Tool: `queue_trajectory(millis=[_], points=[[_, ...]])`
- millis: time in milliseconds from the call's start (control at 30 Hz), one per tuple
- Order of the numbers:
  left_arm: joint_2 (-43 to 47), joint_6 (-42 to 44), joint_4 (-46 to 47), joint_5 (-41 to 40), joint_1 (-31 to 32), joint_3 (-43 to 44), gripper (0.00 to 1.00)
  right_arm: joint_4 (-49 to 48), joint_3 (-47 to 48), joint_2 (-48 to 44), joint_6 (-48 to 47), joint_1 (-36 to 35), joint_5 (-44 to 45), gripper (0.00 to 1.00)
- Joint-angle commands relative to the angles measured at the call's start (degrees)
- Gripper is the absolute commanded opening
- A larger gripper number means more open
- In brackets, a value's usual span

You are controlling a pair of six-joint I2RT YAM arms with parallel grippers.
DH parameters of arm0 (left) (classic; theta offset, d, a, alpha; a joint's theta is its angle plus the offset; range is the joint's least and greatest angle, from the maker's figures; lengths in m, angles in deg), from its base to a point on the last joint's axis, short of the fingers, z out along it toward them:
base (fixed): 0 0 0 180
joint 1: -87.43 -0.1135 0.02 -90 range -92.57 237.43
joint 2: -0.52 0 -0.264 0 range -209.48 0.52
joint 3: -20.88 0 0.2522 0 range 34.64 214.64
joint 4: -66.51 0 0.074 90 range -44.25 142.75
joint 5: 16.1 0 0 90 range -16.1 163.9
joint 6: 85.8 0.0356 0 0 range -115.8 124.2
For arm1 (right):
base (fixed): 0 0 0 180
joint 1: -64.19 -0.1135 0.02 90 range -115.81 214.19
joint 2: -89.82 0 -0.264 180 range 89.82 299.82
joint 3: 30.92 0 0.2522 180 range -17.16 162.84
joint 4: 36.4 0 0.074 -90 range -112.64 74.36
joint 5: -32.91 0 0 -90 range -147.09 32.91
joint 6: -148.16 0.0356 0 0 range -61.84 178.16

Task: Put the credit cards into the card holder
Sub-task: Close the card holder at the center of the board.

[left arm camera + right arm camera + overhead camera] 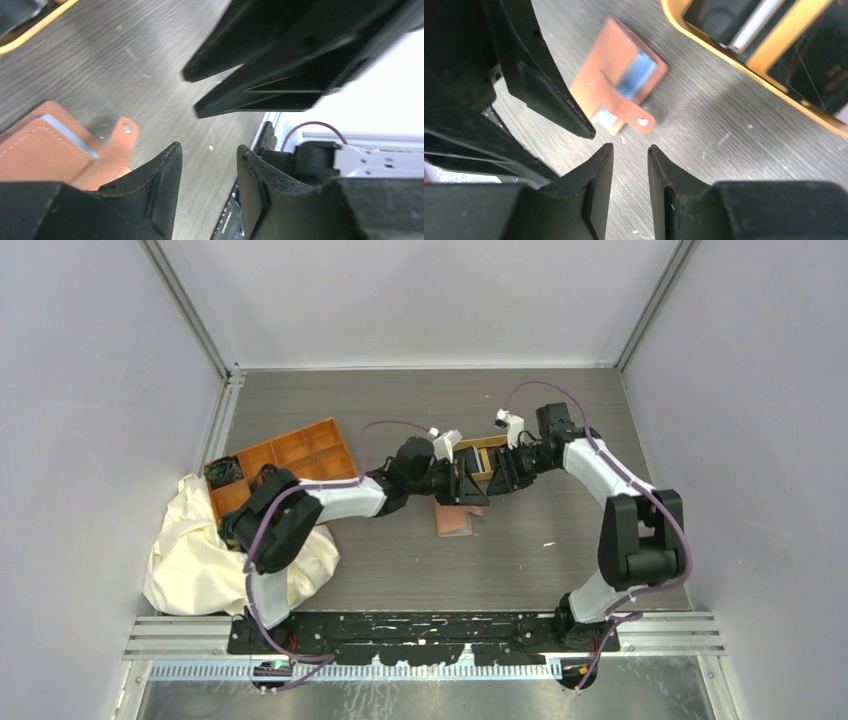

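The card holder (455, 521), a pinkish-brown wallet, lies flat on the table in the middle. In the right wrist view the card holder (616, 85) shows bluish pockets and a snap tab. It also appears at the left in the left wrist view (45, 152). Black credit cards (816, 65) lie in the tan-rimmed tray (729, 57) behind it. My left gripper (210, 150) is open and empty, hovering just right of the wallet. My right gripper (630, 148) is open and empty too, well above the table near the snap tab. The two grippers (465, 485) (497, 478) face each other closely.
An orange compartment tray (290, 455) stands at the left with a small dark item in one cell. A cream cloth (195, 550) lies bunched at the near left. The tan-rimmed tray (482, 445) sits right behind both grippers.
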State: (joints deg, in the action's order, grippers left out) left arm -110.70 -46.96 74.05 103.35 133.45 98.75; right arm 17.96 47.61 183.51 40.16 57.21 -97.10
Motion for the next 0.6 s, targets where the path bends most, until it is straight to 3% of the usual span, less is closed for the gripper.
queue_trajectory(millis=[0, 100, 200, 300, 567], points=[[11.9, 6.2, 3.7, -0.4, -0.1, -2.6, 0.46, -9.3, -5.7, -9.3, -3.5, -0.2, -10.7, 0.38], [17.5, 11.0, 0.1, -2.5, -0.2, -5.7, 0.46, -15.8, -11.9, -14.8, -7.6, -1.3, -15.8, 0.37], [22.8, 15.6, -4.6, -5.9, -0.8, -9.9, 0.46, -21.7, -17.3, -19.5, -12.6, -4.3, -15.6, 0.36], [26.3, 18.0, -7.3, -12.0, -2.2, -16.8, 0.46, -26.9, -19.9, -21.9, -14.0, -9.0, -9.1, 0.37], [32.4, 12.6, 3.6, -14.8, -8.1, -33.0, 0.46, -31.5, -18.5, -14.3, -15.7, -20.0, 8.8, 0.38]])
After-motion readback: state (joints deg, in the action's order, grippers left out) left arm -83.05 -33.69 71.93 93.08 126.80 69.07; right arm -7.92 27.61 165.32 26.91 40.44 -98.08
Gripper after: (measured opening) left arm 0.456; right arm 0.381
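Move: The card holder lies about 5 cm to the left of the left hand, nearly level with it (perhaps 1 cm ahead) and some 5 cm below. From the right hand it is about 12 cm left, 4 cm back and 4 cm down. The oval tray stands beyond, some 12 cm ahead and 2 cm right of the left hand, or 9 cm ahead and 5 cm left of the right hand. Up and leftwards the left hand arcs over the card holder, climbing about 10 cm before sinking again to end 14 cm to the left, clear beyond the holder's left side. Meanwhile the right hand goes left and back towards the holder's strap side, a little higher, rolling some 40 degrees about its fingers, counter-clockwise from above. Both grippers stay part open and empty. ##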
